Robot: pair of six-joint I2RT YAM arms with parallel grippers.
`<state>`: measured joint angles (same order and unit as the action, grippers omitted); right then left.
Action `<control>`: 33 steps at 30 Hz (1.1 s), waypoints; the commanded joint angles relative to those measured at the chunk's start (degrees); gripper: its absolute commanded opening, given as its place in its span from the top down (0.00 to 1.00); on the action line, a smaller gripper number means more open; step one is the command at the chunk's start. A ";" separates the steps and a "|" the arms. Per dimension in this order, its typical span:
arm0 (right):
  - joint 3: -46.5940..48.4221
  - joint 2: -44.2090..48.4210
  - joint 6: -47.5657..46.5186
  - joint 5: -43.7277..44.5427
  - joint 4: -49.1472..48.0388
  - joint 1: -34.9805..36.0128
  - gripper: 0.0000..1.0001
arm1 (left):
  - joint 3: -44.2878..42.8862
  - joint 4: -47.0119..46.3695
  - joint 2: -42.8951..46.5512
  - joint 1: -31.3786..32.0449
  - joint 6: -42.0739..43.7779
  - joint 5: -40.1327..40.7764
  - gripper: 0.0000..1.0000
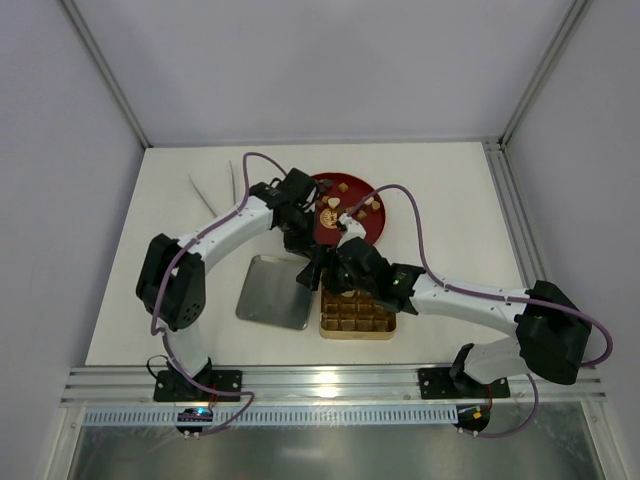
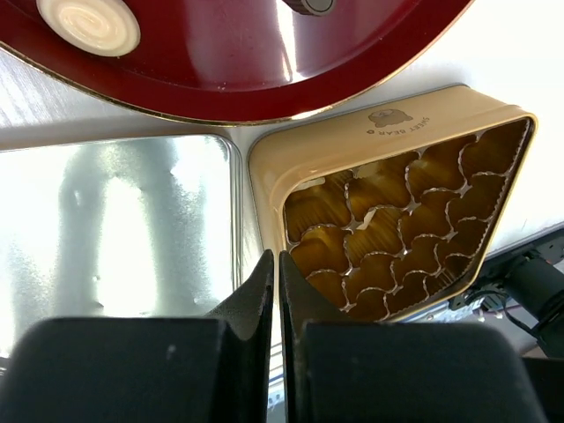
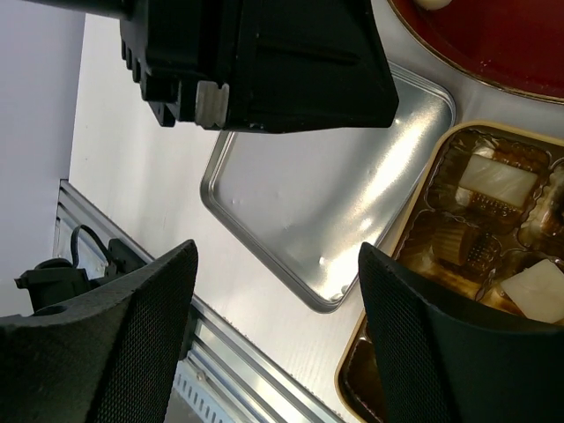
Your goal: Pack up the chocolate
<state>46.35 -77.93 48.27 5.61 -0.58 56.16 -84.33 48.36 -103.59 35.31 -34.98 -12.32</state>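
Several pieces of the chocolate (image 1: 330,215) lie on the round red plate (image 1: 358,228); a cream-white swirl piece (image 2: 88,23) shows on it in the left wrist view. More white chocolate (image 3: 498,180) and brown chocolate (image 3: 449,242) sit in cells of the gold tin (image 1: 357,312), whose other plastic cells (image 2: 401,220) are empty. My left gripper (image 2: 275,261) is shut with nothing in it, and it hovers over the gap between the tin and the silver lid (image 2: 115,229). My right gripper (image 3: 278,291) is open and empty over the lid's corner (image 3: 326,203), its right finger (image 3: 405,317) above the tin's edge.
Both wrists crowd together between the plate and the tin (image 1: 325,265), and the left arm's gripper body (image 3: 264,62) fills the top of the right wrist view. Two white strips (image 1: 212,190) lie at the back left. An aluminium rail (image 1: 330,385) runs along the near edge.
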 commanded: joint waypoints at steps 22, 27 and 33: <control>-5.56 16.23 -1.07 7.49 6.73 -2.28 0.24 | 8.40 -2.74 0.41 6.70 4.13 7.39 0.56; -6.97 18.16 -1.07 7.67 7.26 -3.16 0.24 | 6.56 -2.74 -3.19 7.58 4.13 9.76 0.59; -8.11 20.44 -1.07 7.93 8.14 -4.39 0.24 | 4.45 -2.74 -6.62 8.99 4.13 11.79 0.62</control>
<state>38.65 -59.59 47.94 11.70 8.10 52.42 -77.28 46.94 -108.92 43.29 -31.00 -2.52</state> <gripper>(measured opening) 0.756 0.389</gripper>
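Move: Below and slightly behind the left hand runs the steel tray's right rim, about 5 cm back, straight in line sideways, 10 cm down. The tray's middle is 8 cm back and 9 cm left, the chocolate box's middle 10 cm back and 11 cm right, the red plate's middle 12 cm ahead and 5 cm right. From the right hand the white chocolate in the box lies about 8 cm right, 1 cm back, 12 cm down; the brown cup beside it, 4 cm right, 1 cm back. Opening its shut fingers to a bit under half, the left hand swings left and back, then returns rightward and sinks to the tray's right rim beside the box wall, about 8 cm lower in all, tilting some 15 degrees nearer vertical. The empty right hand, kept wide open, lifts a little and draws about 8 cm right over the box towards the white chocolate, turning slightly clockwise. ##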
